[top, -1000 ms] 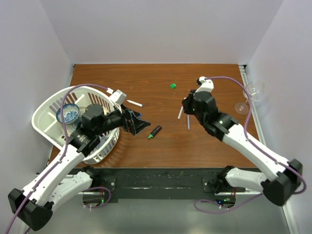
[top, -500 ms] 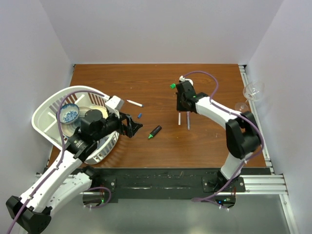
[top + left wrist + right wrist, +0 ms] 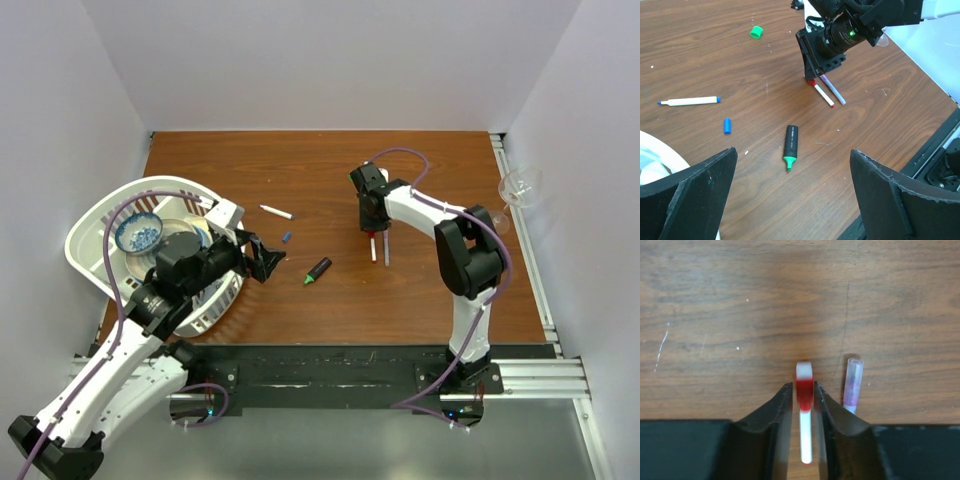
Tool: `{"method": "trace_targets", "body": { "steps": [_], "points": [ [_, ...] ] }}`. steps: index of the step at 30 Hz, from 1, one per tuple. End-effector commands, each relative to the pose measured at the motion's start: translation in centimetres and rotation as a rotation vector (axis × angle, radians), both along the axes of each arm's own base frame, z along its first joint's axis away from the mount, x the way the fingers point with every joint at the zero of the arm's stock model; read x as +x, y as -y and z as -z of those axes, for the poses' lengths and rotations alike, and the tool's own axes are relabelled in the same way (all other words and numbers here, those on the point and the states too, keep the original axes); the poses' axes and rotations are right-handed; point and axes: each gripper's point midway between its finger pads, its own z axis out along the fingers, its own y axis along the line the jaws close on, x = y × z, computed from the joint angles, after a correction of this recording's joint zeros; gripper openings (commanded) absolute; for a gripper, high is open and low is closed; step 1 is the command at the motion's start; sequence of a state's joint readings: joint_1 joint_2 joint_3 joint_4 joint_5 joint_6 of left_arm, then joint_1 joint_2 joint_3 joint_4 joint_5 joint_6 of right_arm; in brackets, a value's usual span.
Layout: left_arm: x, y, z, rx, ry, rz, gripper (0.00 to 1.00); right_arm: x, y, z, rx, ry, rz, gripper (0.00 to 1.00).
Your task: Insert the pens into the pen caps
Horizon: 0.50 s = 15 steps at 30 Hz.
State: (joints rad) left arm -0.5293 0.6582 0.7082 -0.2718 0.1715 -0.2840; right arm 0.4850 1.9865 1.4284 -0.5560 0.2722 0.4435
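Note:
My right gripper [image 3: 802,385] stands over two thin pens at mid-table, its fingers narrowly apart. A white pen [image 3: 805,435] with a red band [image 3: 804,390] lies on the wood between them, with thin gaps at the sides. This pen [image 3: 373,248] has a purple-ended pen [image 3: 853,382] beside it. A black marker with a green tip [image 3: 791,147], a blue cap [image 3: 727,125], a white pen with blue ends [image 3: 689,101] and a green cap [image 3: 756,31] lie loose. My left gripper [image 3: 793,165] hovers wide open and empty near the marker [image 3: 318,270].
A white basket [image 3: 100,225] holding a blue-patterned bowl [image 3: 138,233] sits at the left under my left arm. A clear wine glass is at the table's right edge. The black rail of the arm bases runs along the near edge.
My right arm came down over the two thin pens, and its fingers parted slightly around the red-banded one. My left arm drew back toward the basket, uncovering the blue cap.

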Motion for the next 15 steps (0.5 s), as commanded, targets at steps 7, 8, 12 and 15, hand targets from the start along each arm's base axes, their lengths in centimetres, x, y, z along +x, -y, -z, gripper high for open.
{"method": "trace_targets", "body": {
  "steps": [7, 8, 12, 15],
  "points": [
    [0.7, -1.3, -1.1, 0.009, 0.056, -0.069, 1.0, 0.9, -3.6, -6.1, 0.146, 0.112, -0.249, 0.48],
    [0.5, -1.5, -1.6, 0.002, 0.071, -0.075, 1.0, 1.4, -4.6, -7.3, 0.167, 0.175, -0.355, 0.49],
    [0.4, -2.7, -2.9, -0.025, 0.12, -0.132, 1.0, -1.3, -7.6, -7.4, 0.271, 0.194, -0.651, 0.57],
    [0.1, -3.4, -3.5, -0.052, 0.151, -0.164, 1.0, -2.6, -8.5, -6.7, 0.275, 0.248, -0.841, 0.57]
  ]
}}
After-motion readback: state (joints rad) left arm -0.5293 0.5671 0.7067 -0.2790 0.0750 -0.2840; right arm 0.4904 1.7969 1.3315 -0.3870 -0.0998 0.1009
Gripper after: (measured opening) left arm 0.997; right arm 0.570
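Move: The red-capped pen lies under the right hand, its cap between the barely parted fingertips and its middle about 4 cm back and 2 cm below. The purple pen lies alongside, some 4 cm right and 4 cm back. The green-tipped marker is about 13 cm left and 10 cm back, the green cap some 17 cm ahead and 3 cm left. From the left hand, the red-capped pen is about 15 cm ahead, 21 cm right and 24 cm below. Spreading its already loosened fingers to a little over half open, the right hand clears the red cap after a brief hover, then sweeps left and up some 6 cm each way. It leaves the two pens for the green-tipped marker's side, the wrist swinging nearly 30 degrees counter-clockwise. The empty left hand, wide open, eases about 2 cm up and to its left. ##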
